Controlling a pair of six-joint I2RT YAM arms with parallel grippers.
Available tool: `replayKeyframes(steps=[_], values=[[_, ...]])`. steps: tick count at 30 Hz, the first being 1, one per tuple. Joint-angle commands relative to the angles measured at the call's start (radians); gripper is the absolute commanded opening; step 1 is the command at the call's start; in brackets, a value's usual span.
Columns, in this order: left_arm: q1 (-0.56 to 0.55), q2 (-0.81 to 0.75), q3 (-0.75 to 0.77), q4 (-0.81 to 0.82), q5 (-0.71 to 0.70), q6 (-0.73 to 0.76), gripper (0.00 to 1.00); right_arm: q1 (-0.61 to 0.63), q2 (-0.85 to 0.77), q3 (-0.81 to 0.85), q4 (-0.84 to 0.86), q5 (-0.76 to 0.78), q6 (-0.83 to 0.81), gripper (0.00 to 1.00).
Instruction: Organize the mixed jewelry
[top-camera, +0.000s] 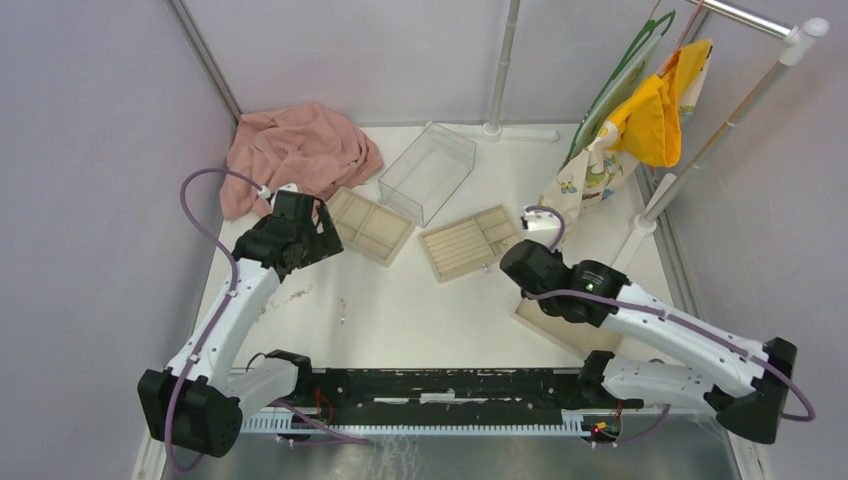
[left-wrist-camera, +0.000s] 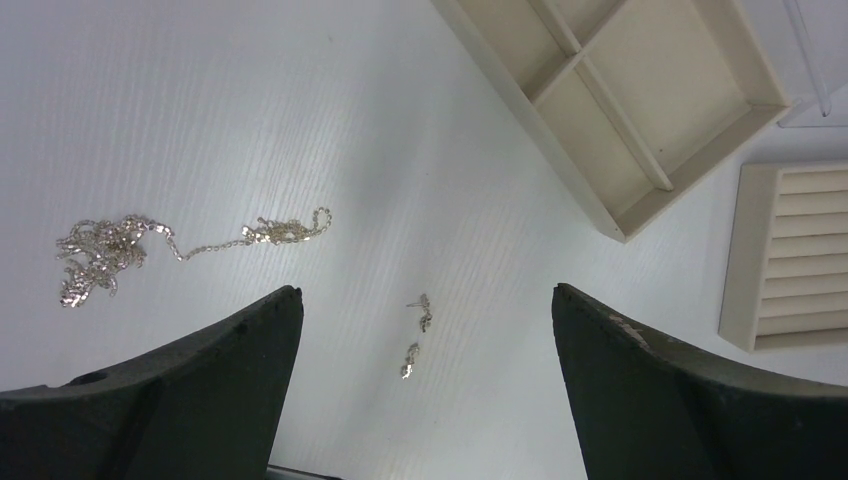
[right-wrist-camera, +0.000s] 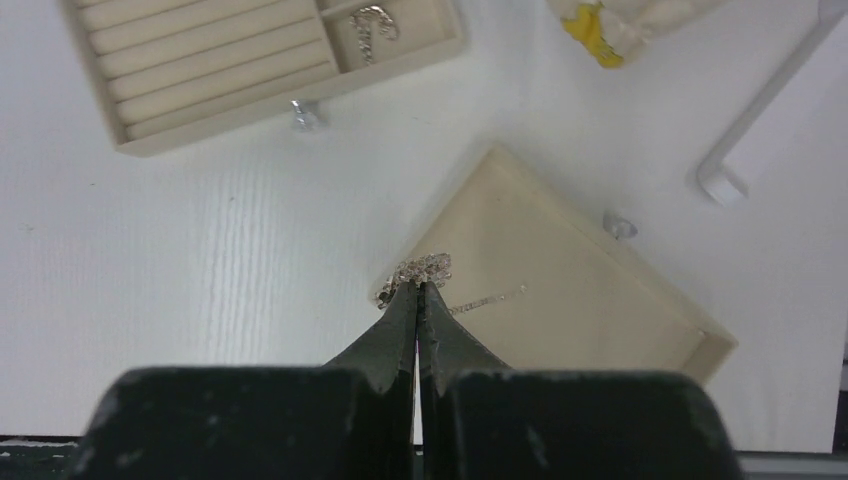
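The mixed jewelry lies scattered. In the left wrist view a tangled silver chain (left-wrist-camera: 110, 255) lies on the white table at the left, and two tiny earring pieces (left-wrist-camera: 418, 335) lie below the gap of my left gripper (left-wrist-camera: 427, 290), which hangs open above them with nothing held. My right gripper (right-wrist-camera: 420, 285) is shut, its tips pinching a bunched silver chain (right-wrist-camera: 425, 268) over the near corner of a flat beige tray (right-wrist-camera: 600, 300); the chain's tail trails right across the tray. Another small chain (right-wrist-camera: 372, 25) lies in a compartment of the slotted tray (right-wrist-camera: 220, 60).
A four-compartment beige tray (top-camera: 370, 225) and the slotted tray (top-camera: 470, 242) sit mid-table, with a clear plastic box (top-camera: 427, 170) behind them. A pink cloth (top-camera: 300, 150) lies at the back left. A rack with hanging cloths (top-camera: 660, 110) stands at the right. A small clear knob sticks out from the slotted tray.
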Motion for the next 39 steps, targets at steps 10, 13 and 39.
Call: replayKeyframes(steps=[10, 13, 39], values=[[0.005, 0.014, 0.009, 0.054, 0.013, 0.040, 1.00, -0.144, -0.220, -0.236, -0.059, 0.019, 0.175, 0.00], [0.005, 0.019, 0.009, 0.047, 0.015, 0.037, 1.00, -0.163, -0.215, -0.275, -0.028, 0.013, 0.161, 0.00], [0.390, 0.167, 0.012, -0.126, -0.040, -0.072, 0.95, -0.166, 0.213, 0.029, 0.467, -0.261, -0.359, 0.63]])
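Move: The necklace already hangs pinched in the right fingers; the empty tray it is bound for has its middle some 11 cm right of that hand, 3 cm back and 14 cm below. The ring tray lies about 10 cm ahead and 9 cm left, equally low. The tangled chain lies roughly 10 cm left of the left hand, 6 cm back and 13 cm below, with the earrings 4 cm right and 8 cm back, and the divided tray 10 cm right and 9 cm ahead. The necklace is carried right and down by about 8 cm each way over the empty tray and let go as the right fingers open to two-thirds. Still open, that hand rises and swings forward and left towards the ring tray. The chain draws the open left hand late on: some 8 cm left and a little down, turning counter-clockwise. ##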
